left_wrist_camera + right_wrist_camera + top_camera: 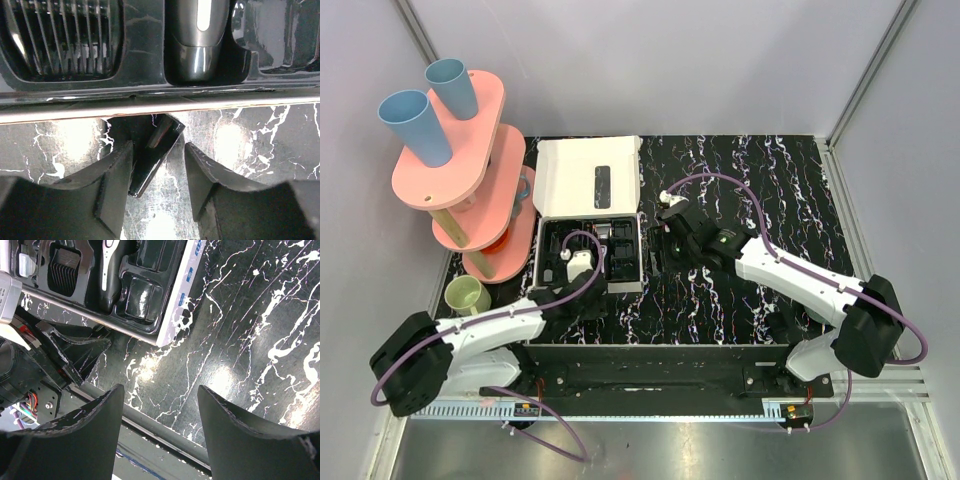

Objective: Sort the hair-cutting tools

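Observation:
A white box with a black moulded tray holds the hair-cutting tools. A slim clipper lies in a slot of the tray. A ribbed comb attachment rests to its left. A small glossy black piece stands tilted on the marbled table just outside the box's near rim. My left gripper is low around this piece. Its left finger touches the piece and a gap shows at the right finger. My right gripper hangs open and empty above the table, right of the box.
The box lid stands open at the back. A pink tiered stand with two blue cups fills the back left. A green cup sits below it. The table's near edge lies some way in front of the right gripper.

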Available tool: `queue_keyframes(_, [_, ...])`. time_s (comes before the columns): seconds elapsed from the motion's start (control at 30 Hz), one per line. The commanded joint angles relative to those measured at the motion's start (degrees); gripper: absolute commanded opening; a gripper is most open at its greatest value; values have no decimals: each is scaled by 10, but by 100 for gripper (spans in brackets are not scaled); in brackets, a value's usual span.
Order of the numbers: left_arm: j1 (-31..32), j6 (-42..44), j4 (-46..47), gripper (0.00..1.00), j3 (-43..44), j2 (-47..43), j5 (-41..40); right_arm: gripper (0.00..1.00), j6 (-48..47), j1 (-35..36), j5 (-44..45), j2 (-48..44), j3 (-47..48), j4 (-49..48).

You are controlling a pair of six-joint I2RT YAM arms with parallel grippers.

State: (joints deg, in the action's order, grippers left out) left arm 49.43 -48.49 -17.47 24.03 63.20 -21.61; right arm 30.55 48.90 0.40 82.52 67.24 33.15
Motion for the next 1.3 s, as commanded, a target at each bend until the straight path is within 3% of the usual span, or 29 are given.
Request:
queue_keyframes(0.0, [14, -5, -19, 48, 34, 26, -30, 68, 3, -4, 2, -21, -1, 2])
queue_keyframes(0.23, [55, -5, -43, 34, 60, 91, -63, 68, 3, -4, 3, -22, -4, 2])
queue_keyframes(0.4, [73, -6, -69, 10, 88, 119, -74, 68, 3, -4, 6, -29, -8, 3])
queue_keyframes(0.5, [82, -4, -90, 0, 109, 109, -79, 68, 4, -4, 6, -35, -9, 3])
queue_keyframes(0.8, [86, 29, -98, 0, 147, -32, -88, 68, 4, -4, 25, -50, -17, 0])
queue_keyframes(0.9, [85, 43, -86, 6, 151, -89, -131, 68, 7, -5, 40, -61, -33, -10])
queue_keyframes(1.07, [41, 90, -101, 8, 237, -68, -189, 68, 7, -5, 44, -68, -42, -13])
queue_keyframes(1.27, [-85, 155, -52, 3, 286, 5, -123, 68, 8, -7, 51, -78, -47, -13])
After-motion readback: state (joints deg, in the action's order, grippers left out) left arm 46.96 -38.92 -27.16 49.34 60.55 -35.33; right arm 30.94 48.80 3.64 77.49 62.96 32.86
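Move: The black tube lies on the table almost between the left hand's open fingers, about 1 cm to the right and 1 cm below. From that hand, the tool case is centred some 12 cm ahead and 3 cm to the left; inside it the clipper lies about 12 cm ahead and 2 cm right, the comb guard about 7 cm ahead and 4 cm left. From the right hand the tube lies roughly 12 cm left, 5 cm back and 14 cm below. Easing about 2 cm to the right just above the table while rolling slightly, the left hand shuts its half-open fingers on the black tube and pinches it. It then lifts quickly, some 17 cm, swinging about 8 cm forward over the near part of the case late in the rise as the fingers tip up roughly 20 degrees. The right hand, still open and empty, drifts about 2 cm right, away from the case. ##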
